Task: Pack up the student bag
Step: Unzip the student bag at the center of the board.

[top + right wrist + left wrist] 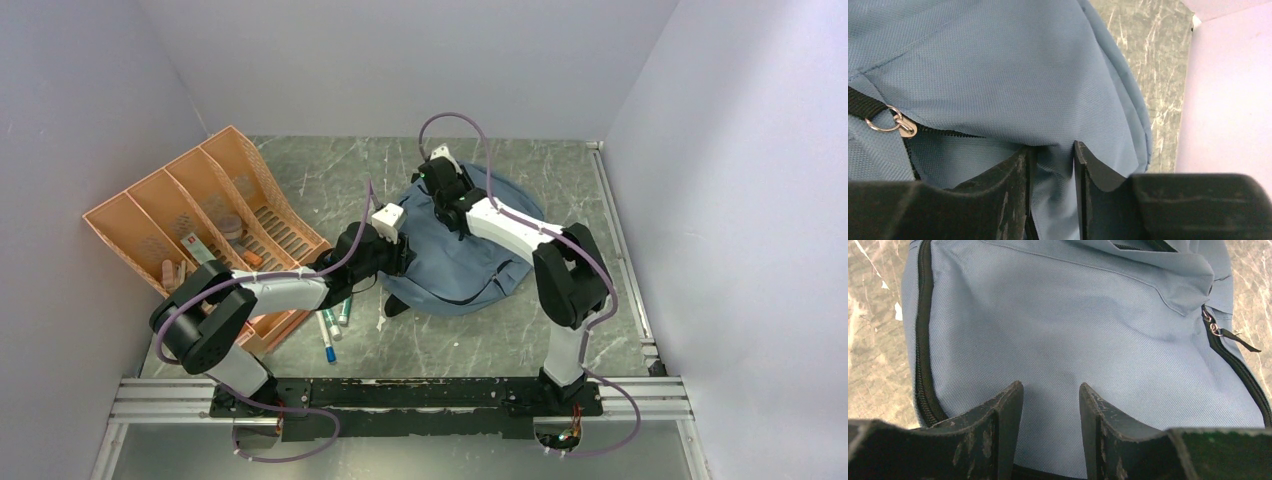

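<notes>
The student bag [470,268], grey-blue fabric with black zipper trim, lies flat in the middle of the table. My left gripper [403,255] is at the bag's left edge; in the left wrist view it [1050,385] stands open over the smooth front panel [1073,315], with nothing pinched. My right gripper [440,195] is at the bag's far side. In the right wrist view it [1052,147] has a fold of the bag's fabric [998,65] between its fingers, just right of a metal zipper pull [900,125] on a partly open zipper.
An orange compartment tray [130,215] leans at the left wall with several small items in it. A few pens [330,325] lie on the table between the tray and the bag. Side walls stand close on both sides, and a metal rail [400,395] runs along the near edge.
</notes>
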You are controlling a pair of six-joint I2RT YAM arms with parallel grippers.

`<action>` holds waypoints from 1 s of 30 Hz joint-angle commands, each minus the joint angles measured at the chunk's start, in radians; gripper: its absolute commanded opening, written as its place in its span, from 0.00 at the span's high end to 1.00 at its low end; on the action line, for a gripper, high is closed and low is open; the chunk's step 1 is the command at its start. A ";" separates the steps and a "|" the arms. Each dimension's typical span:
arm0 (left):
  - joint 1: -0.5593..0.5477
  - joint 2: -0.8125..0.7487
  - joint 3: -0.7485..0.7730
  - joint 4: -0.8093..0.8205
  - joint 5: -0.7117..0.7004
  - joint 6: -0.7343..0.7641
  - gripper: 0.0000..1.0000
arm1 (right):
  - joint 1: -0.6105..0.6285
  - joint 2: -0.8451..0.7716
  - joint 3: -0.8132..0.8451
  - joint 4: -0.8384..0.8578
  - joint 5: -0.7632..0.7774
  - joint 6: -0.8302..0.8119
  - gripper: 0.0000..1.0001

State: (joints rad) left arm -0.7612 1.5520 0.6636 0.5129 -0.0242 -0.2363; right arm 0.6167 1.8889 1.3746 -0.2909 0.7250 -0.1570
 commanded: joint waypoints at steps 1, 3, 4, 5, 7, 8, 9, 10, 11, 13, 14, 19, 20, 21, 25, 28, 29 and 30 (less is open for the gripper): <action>-0.007 -0.023 -0.007 0.038 -0.018 -0.010 0.50 | -0.007 -0.077 0.043 -0.012 0.028 0.007 0.65; -0.007 -0.024 -0.008 0.039 -0.016 -0.011 0.50 | -0.007 -0.084 0.053 -0.022 0.030 0.005 0.66; -0.007 -0.023 -0.009 0.039 -0.016 -0.011 0.50 | -0.007 -0.087 0.059 -0.031 0.030 0.005 0.65; -0.007 -0.022 -0.009 0.039 -0.016 -0.011 0.50 | -0.008 -0.089 0.064 -0.039 0.031 0.004 0.65; -0.006 -0.022 -0.010 0.038 -0.017 -0.009 0.50 | -0.007 -0.097 0.075 -0.052 0.032 0.002 0.59; -0.007 -0.022 -0.010 0.037 -0.015 -0.010 0.50 | -0.006 -0.103 0.080 -0.054 0.035 0.002 0.54; -0.006 -0.021 -0.010 0.038 -0.016 -0.011 0.50 | -0.007 -0.109 0.082 -0.057 0.036 0.001 0.49; -0.006 -0.021 -0.009 0.039 -0.016 -0.011 0.50 | -0.008 -0.114 0.082 -0.056 0.039 0.001 0.46; -0.007 -0.018 -0.009 0.039 -0.015 -0.011 0.50 | -0.009 -0.118 0.079 -0.054 0.042 0.001 0.45; -0.007 -0.013 -0.006 0.040 -0.009 -0.011 0.50 | -0.018 -0.120 0.074 -0.055 0.026 0.005 0.45; -0.006 -0.012 -0.005 0.039 -0.007 -0.012 0.50 | -0.021 -0.120 0.073 -0.060 0.017 0.012 0.46; -0.006 -0.013 -0.004 0.032 -0.009 -0.008 0.50 | -0.024 -0.124 0.056 -0.090 -0.114 0.023 0.46; -0.007 -0.013 -0.004 0.031 -0.011 -0.007 0.50 | -0.023 -0.131 0.045 -0.088 -0.145 0.025 0.44; -0.005 -0.013 -0.004 0.030 -0.011 -0.007 0.50 | -0.024 -0.138 0.030 -0.084 -0.175 0.026 0.43; -0.006 -0.015 -0.004 0.030 -0.009 -0.008 0.50 | -0.024 -0.166 -0.040 -0.062 -0.230 0.034 0.37; -0.007 -0.013 -0.002 0.030 -0.007 -0.008 0.50 | -0.023 -0.164 -0.067 -0.071 -0.230 0.028 0.34; -0.007 -0.012 -0.001 0.030 -0.005 -0.007 0.50 | -0.023 -0.159 -0.072 -0.078 -0.226 0.025 0.32; -0.006 -0.012 -0.001 0.030 -0.004 -0.008 0.50 | -0.023 -0.155 -0.080 -0.081 -0.222 0.021 0.31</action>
State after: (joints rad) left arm -0.7612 1.5520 0.6636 0.5125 -0.0242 -0.2363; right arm 0.5957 1.7470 1.3243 -0.3660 0.5262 -0.1349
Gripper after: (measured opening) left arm 0.500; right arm 0.671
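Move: The right hand already has the student bag's raised flap between its fingers, at about 0 cm in every direction. The main zipper's pull lies roughly 9 cm to its left, about level with it ahead and 3 cm lower; the lower pocket's zipper tab is some 18 cm back, 6 cm to the right and 8 cm lower. From the left hand, that flap is about 17 cm ahead, 11 cm to the right and 2 cm higher. Flap between its fingers, the right hand rises about 5 cm, opens to release it, then sinks and draws back. ##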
